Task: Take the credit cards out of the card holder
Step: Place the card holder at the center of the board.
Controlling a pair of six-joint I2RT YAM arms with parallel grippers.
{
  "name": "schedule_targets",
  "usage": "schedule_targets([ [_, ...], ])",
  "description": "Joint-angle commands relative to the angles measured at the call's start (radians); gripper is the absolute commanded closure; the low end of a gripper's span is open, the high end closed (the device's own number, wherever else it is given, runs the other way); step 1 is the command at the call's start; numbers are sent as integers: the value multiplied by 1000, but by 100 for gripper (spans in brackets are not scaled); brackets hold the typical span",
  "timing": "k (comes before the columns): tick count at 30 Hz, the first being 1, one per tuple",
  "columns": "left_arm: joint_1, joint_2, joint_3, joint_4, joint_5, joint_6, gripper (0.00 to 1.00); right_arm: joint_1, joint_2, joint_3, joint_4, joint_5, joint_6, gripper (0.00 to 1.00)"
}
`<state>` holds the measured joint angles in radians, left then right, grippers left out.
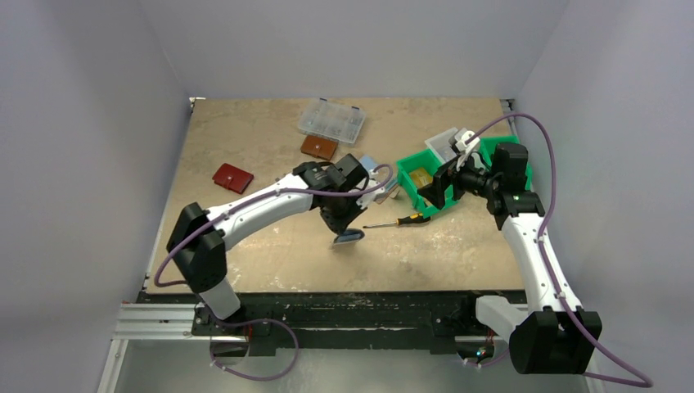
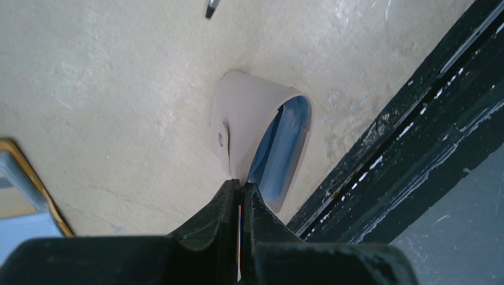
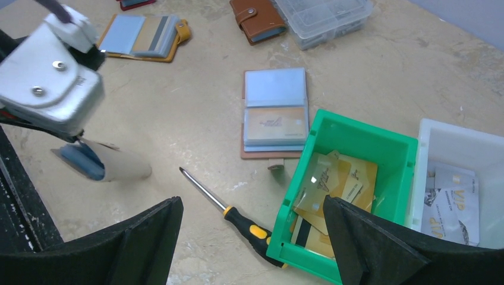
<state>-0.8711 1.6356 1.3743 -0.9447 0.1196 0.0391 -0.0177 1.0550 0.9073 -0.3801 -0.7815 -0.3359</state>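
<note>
The tan card holder [image 2: 249, 119] hangs a little above the table, its snap tab and pale blue inside facing me. My left gripper [image 2: 242, 185] is shut on its near edge. From above, the card holder [image 1: 348, 237] shows below the left wrist, toward the table's front. Whether credit cards sit inside it I cannot tell. My right gripper [image 3: 252, 205] is open and holds nothing, high over the screwdriver [image 3: 238, 205] and the near corner of the green bin [image 3: 356, 127]. Gold credit cards [image 3: 333, 190] lie in that bin.
A white bin [image 3: 457, 139] with cards stands beside the green one. An open card wallet [image 3: 275, 113] lies flat left of the bins, another [image 3: 139, 35] farther back. A dark brown wallet [image 1: 318, 147], a red wallet [image 1: 232, 178] and a clear parts box [image 1: 331, 120] sit at the back.
</note>
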Motion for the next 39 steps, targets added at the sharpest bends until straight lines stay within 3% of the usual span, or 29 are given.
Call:
schedule_targets([
  [1, 2, 98, 142, 17, 32, 70, 100, 5, -3, 32, -3, -28, -24, 1],
  [9, 3, 334, 308, 15, 57, 97, 100, 5, -13, 37, -17, -37, -34, 1],
  [17, 3, 442, 403, 17, 17, 85, 100, 5, -15, 42, -29, -44, -46, 1],
  [26, 3, 466, 392, 35, 31, 56, 100, 5, -18, 44, -34, -45, -49, 1],
  [39, 28, 332, 194, 129, 21, 4, 100, 5, -13, 42, -34, -45, -51, 1],
])
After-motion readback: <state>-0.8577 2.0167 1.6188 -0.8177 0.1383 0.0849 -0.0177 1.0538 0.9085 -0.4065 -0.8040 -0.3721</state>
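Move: The beige card holder hangs in the left hand's shut fingers; its place, a bare patch of board, lies about 3 cm ahead, 7 cm to the right and some 10 cm below. The screwdriver's middle is roughly 8 cm ahead and 14 cm right, the open blue card holder 21 cm ahead and 9 cm right, the green bin 20 cm ahead and 22 cm right. From the right hand that patch is about 13 cm left, 2 cm back and 20 cm below. The beige card holder, still pinched at its edge, is carried by the left hand about 9 cm to the right and 7 cm forward, sinking some 4 cm towards the board by the screwdriver's tip. After a brief near-stop the hand draws back a little to the left and sinks about 2 cm more, laying the holder's free end down on the robot's side of the fingers. The wrist barely turns and the fingers stay shut. ##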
